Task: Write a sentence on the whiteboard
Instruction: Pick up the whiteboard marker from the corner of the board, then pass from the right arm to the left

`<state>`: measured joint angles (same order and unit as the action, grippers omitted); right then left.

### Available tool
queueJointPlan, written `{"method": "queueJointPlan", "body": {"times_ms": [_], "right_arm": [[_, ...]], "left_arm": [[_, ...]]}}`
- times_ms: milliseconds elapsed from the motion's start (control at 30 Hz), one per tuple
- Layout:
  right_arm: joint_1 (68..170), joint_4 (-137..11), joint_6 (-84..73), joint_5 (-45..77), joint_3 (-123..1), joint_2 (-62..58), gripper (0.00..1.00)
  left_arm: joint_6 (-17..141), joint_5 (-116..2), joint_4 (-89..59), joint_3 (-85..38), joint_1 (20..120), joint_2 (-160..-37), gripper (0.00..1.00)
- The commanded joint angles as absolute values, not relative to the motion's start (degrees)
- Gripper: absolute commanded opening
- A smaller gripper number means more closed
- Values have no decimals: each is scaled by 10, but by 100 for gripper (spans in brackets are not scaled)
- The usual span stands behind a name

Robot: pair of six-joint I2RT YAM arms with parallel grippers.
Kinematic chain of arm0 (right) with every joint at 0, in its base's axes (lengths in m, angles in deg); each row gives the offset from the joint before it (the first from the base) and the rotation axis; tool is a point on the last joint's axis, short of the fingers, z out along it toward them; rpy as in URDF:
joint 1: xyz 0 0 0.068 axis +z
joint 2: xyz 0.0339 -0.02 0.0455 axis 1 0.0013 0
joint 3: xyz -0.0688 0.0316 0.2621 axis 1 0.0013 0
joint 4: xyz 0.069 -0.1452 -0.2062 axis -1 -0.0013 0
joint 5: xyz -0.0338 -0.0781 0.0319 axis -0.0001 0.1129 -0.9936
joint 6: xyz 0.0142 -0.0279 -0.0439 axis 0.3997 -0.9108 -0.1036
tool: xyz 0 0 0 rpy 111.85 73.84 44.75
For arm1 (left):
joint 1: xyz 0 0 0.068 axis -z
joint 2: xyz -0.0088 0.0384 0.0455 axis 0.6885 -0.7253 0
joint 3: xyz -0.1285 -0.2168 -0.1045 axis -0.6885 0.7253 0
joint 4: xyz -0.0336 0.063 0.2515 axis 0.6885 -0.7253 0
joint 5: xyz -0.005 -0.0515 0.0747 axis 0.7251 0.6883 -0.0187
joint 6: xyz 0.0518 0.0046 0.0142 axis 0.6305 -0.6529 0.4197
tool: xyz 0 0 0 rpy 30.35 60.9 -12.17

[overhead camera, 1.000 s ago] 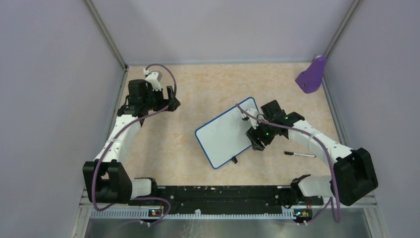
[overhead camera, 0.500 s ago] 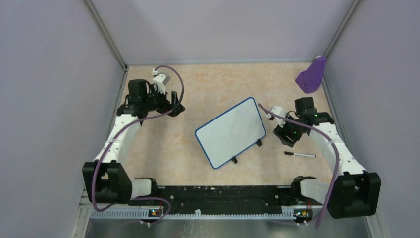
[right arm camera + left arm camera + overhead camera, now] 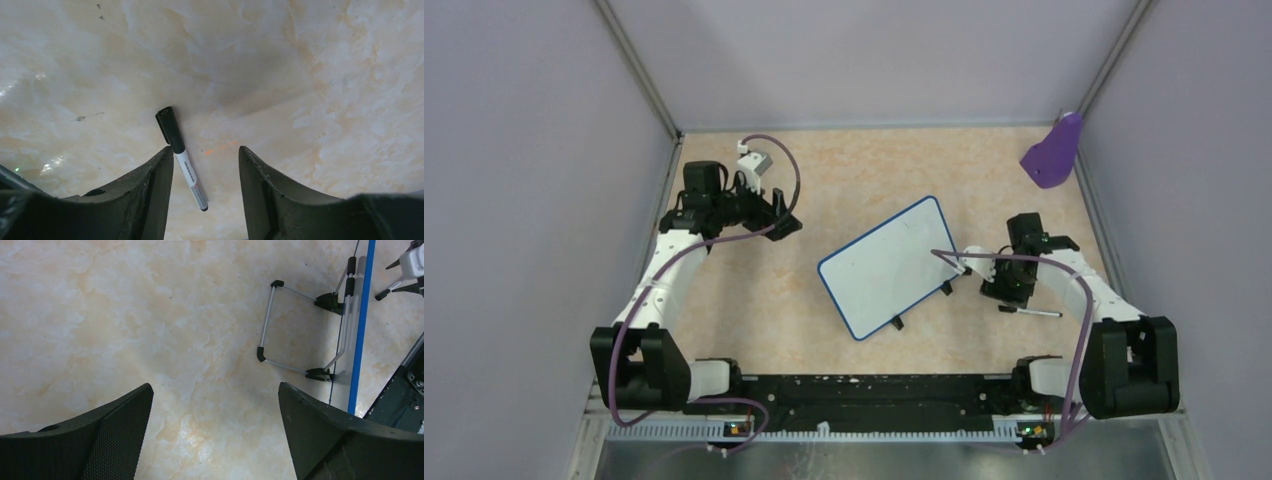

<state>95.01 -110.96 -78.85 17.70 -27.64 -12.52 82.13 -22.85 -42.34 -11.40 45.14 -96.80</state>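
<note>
The whiteboard [image 3: 889,268], white with a thin blue rim, lies tilted at the middle of the table. Its face is blank and no sentence is in view. In the left wrist view only the board's blue edge [image 3: 361,325] and its wire stand [image 3: 295,330] appear, at the upper right. A black-capped marker [image 3: 1030,312] lies on the table to the right of the board. My right gripper [image 3: 1007,288] hovers over it, open. In the right wrist view the marker [image 3: 182,157] lies between the fingers, close to the left one, with the right gripper [image 3: 205,150] gripping nothing. My left gripper [image 3: 784,222] stands wide open left of the board, and in its wrist view the left gripper [image 3: 215,387] frames only bare table.
A purple scoop-shaped object [image 3: 1054,152] leans in the far right corner. Lilac walls close in the table on the left, back and right. The arm bases and a black rail [image 3: 854,390] line the near edge.
My right gripper has drawn away from the whiteboard's right edge, moving right and nearer, and now sits over the marker with its jaws a little narrower. My left gripper has shifted slightly right.
</note>
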Motion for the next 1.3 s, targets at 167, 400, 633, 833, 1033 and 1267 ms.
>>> {"method": "queueJointPlan", "body": {"times_ms": [167,400,633,833,1033,1267], "right_arm": [[950,-1053,-830,172,-221,-97,48],[950,-1003,-838,184,-184,-80,35],[949,-1020,-816,179,-234,-84,9],[949,-1080,-765,135,-349,-91,0],[962,-1177,-687,37,-523,-66,0],[995,-1253,-545,-116,-732,-22,0]], "left_arm": [[828,-190,-423,-132,453,-957,99],[829,-194,-422,-128,453,-953,99],[817,-185,-422,-143,453,-954,99],[808,-175,-434,-174,453,-949,99],[818,-165,-456,-243,453,-941,99],[789,-53,-471,-327,463,-963,99]]}}
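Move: The marker lies crosswise on the table almost under the half-open right hand, cap end to the left; its middle is about 2 cm back, 3 cm to the right and 4 cm below. The whiteboard's middle stands some 30 cm to the right hand's left and 4 cm farther out, about 3 cm higher than the hand; its nearer stand foot is about 17 cm left, 4 cm ahead and 4 cm below. From the left hand the marker is roughly 52 cm right, 13 cm back and 20 cm below. The marker is met from above: the right hand sinks about 3.5 cm while easing slightly back, pinches the barrel near the cap and lifts it some 19 cm, accelerating forward and also left as the wrist rolls its left side up and the fingers swing forward. Late on, the empty left hand, fingers still wide open, rises about 11 cm. ##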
